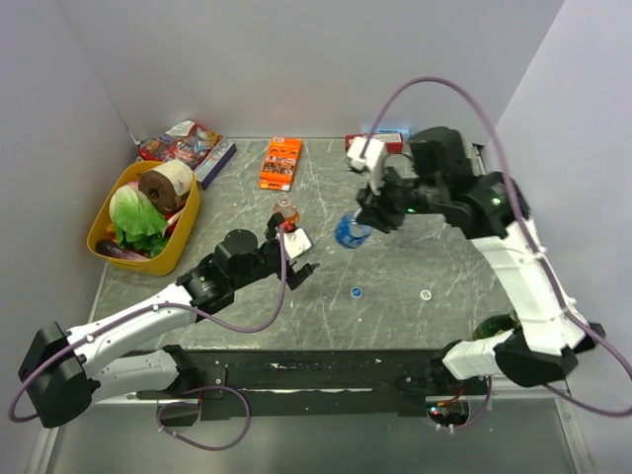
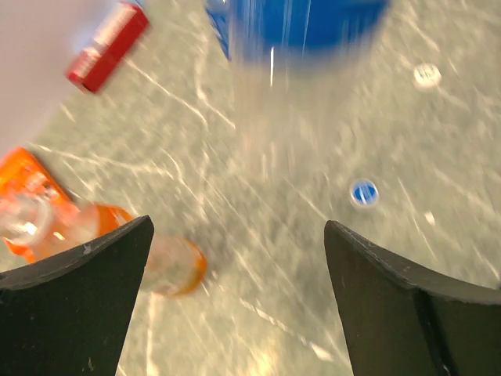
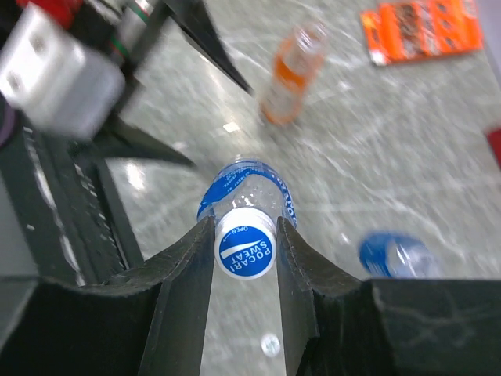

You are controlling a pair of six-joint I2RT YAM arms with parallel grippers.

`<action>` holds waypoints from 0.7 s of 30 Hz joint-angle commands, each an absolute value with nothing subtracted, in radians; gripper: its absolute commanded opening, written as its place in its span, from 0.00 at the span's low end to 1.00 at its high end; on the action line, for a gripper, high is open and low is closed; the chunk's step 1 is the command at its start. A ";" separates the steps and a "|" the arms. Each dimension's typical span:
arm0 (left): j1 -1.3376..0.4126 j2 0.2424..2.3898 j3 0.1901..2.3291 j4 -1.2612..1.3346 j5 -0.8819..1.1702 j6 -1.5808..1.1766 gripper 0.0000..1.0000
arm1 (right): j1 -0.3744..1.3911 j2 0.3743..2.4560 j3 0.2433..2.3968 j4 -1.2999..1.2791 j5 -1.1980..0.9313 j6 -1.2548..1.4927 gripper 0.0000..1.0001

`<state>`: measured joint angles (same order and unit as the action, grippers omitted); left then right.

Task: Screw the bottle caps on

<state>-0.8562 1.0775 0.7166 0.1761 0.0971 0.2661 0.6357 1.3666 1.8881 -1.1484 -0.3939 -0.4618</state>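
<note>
My right gripper (image 3: 244,225) is shut on the blue-and-white cap (image 3: 244,249) that sits on a clear blue-label bottle (image 3: 249,186); from above, this bottle (image 1: 351,232) hangs tilted under the gripper (image 1: 367,212). My left gripper (image 2: 237,227) is open with nothing between its fingers. It hovers (image 1: 296,262) just in front of the bottle with orange liquid (image 1: 286,212), whose base (image 2: 168,265) shows beside the left finger. A loose blue cap (image 1: 355,292) and a whitish cap (image 1: 426,294) lie on the table. Another blue-label bottle (image 3: 395,254) stands to the right, hidden under the right arm in the top view.
A flat orange box (image 1: 280,163) lies at the back centre. A yellow basket (image 1: 104,212) with greens and a roll stands at the far left, with packets (image 1: 188,146) behind it. Small red and blue boxes (image 1: 380,138) sit at the back right near the wall.
</note>
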 commanded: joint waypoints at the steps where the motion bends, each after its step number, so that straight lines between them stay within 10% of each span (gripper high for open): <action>1: -0.818 1.032 0.695 0.057 0.242 0.259 0.96 | 0.555 1.290 1.867 -1.255 -0.315 -0.544 0.00; 21: -0.807 1.037 0.742 0.023 0.281 0.305 0.96 | -0.052 1.250 1.488 -0.990 -0.403 -0.663 0.00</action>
<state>-0.8112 1.0439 0.6907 0.0227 0.2535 0.3046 -0.0135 1.2186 1.4998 -1.1366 -0.3706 -0.6552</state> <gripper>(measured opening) 0.961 0.408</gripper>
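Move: The right hand already holds a capped blue-label bottle by its cap. The clear table spot it is being taken to lies about 19 cm right, 7 cm ahead and 33 cm below. The standing blue bottle is some 13 cm ahead and 6 cm right; the white cap lies roughly 6 cm back, 16 cm right. From the empty left hand, the clear spot is about 36 cm right, 8 cm ahead. The right hand carries the cap-held bottle some 20 cm right and down towards clear table; left hand sinks. ##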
